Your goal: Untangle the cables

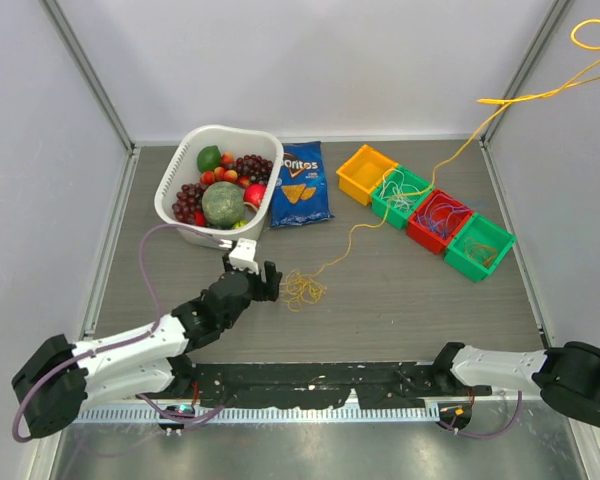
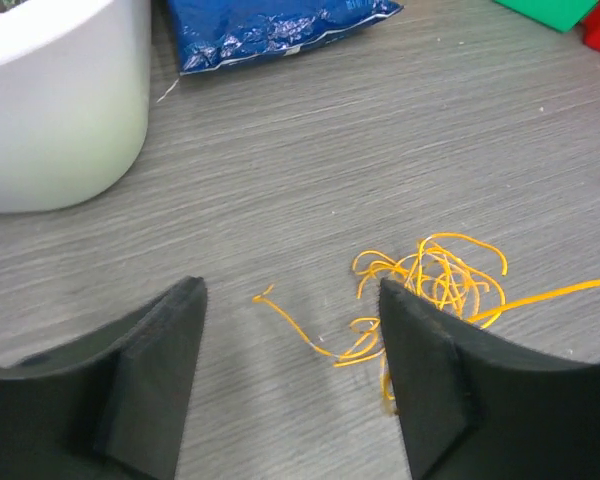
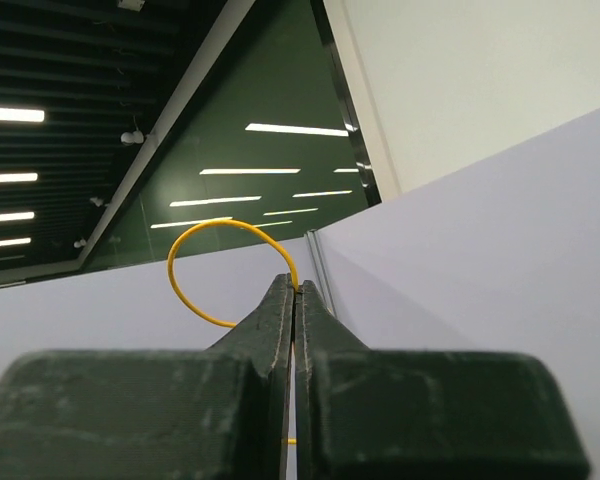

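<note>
A tangle of yellow-orange cable lies on the table mid-front. My left gripper stands open just left of it and low over the table. In the left wrist view a loose cable end lies between the fingers, and the tangle sits by the right finger. One yellow strand rises from the tangle up to the far right. My right gripper is raised high there, shut on that yellow cable, with a loop sticking out of its tips. More cables lie in the bins.
Four small bins stand in a row at the back right: orange, green, red, green. A white basket of fruit and a blue Doritos bag stand behind the left gripper.
</note>
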You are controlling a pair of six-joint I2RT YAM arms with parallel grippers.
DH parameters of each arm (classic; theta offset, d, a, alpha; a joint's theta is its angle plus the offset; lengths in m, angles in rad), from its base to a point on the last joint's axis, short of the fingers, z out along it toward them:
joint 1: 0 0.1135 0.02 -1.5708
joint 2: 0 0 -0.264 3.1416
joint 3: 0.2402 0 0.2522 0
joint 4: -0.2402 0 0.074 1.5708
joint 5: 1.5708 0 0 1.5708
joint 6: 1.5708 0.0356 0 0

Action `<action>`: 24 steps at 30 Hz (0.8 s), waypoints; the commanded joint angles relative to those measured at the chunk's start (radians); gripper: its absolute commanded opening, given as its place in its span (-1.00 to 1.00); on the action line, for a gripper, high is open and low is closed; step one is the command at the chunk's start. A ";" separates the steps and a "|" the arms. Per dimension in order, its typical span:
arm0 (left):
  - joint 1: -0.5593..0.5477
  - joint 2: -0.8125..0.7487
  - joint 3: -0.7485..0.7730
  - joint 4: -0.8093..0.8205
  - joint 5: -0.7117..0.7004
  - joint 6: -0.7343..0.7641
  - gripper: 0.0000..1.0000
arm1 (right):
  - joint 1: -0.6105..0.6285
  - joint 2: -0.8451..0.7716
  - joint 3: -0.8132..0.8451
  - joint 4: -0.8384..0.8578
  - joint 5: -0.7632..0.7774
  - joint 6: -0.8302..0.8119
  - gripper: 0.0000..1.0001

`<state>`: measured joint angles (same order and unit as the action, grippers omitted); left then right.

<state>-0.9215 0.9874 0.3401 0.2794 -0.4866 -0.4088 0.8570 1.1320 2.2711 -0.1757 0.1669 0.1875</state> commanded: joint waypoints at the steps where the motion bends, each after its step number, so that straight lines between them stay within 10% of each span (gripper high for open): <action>1: 0.030 -0.143 0.056 -0.054 0.112 -0.032 0.63 | 0.004 -0.018 -0.071 0.024 0.002 -0.010 -0.99; 11: 0.030 -0.092 0.414 0.000 0.532 -0.022 0.98 | 0.002 -0.127 -0.436 0.027 0.054 0.055 -0.99; 24: 0.012 0.374 0.577 0.386 0.714 -0.067 0.95 | 0.002 -0.084 -0.389 -0.015 -0.049 0.125 -0.99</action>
<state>-0.8989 1.2915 0.8803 0.5110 0.1848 -0.4679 0.8570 1.0519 1.8271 -0.2150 0.1577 0.2852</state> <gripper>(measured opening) 0.977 0.035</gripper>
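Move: The orange cable's loose heap lies about 8 cm to the right of my left hand, some 3 cm farther out and 10 cm below. From that hand, the Doritos bag is about 33 cm ahead and 8 cm right, and the green bin with the white cable some 31 cm ahead and 35 cm right. My right hand, high up, still holds the cable's far end; the heap is roughly 16 cm ahead, 26 cm left and 76 cm below it. I swing my empty left hand up about 24 cm and some 17 cm to the right, over the heap towards the cable's hanging run, then let it sink about 5 cm; meanwhile I open the fingers wide, turn the wrist some 35 degrees clockwise and roll its left side down. My right hand keeps its pinch on the cable and comes down about 12 cm, also left and forward, paying out slack. ##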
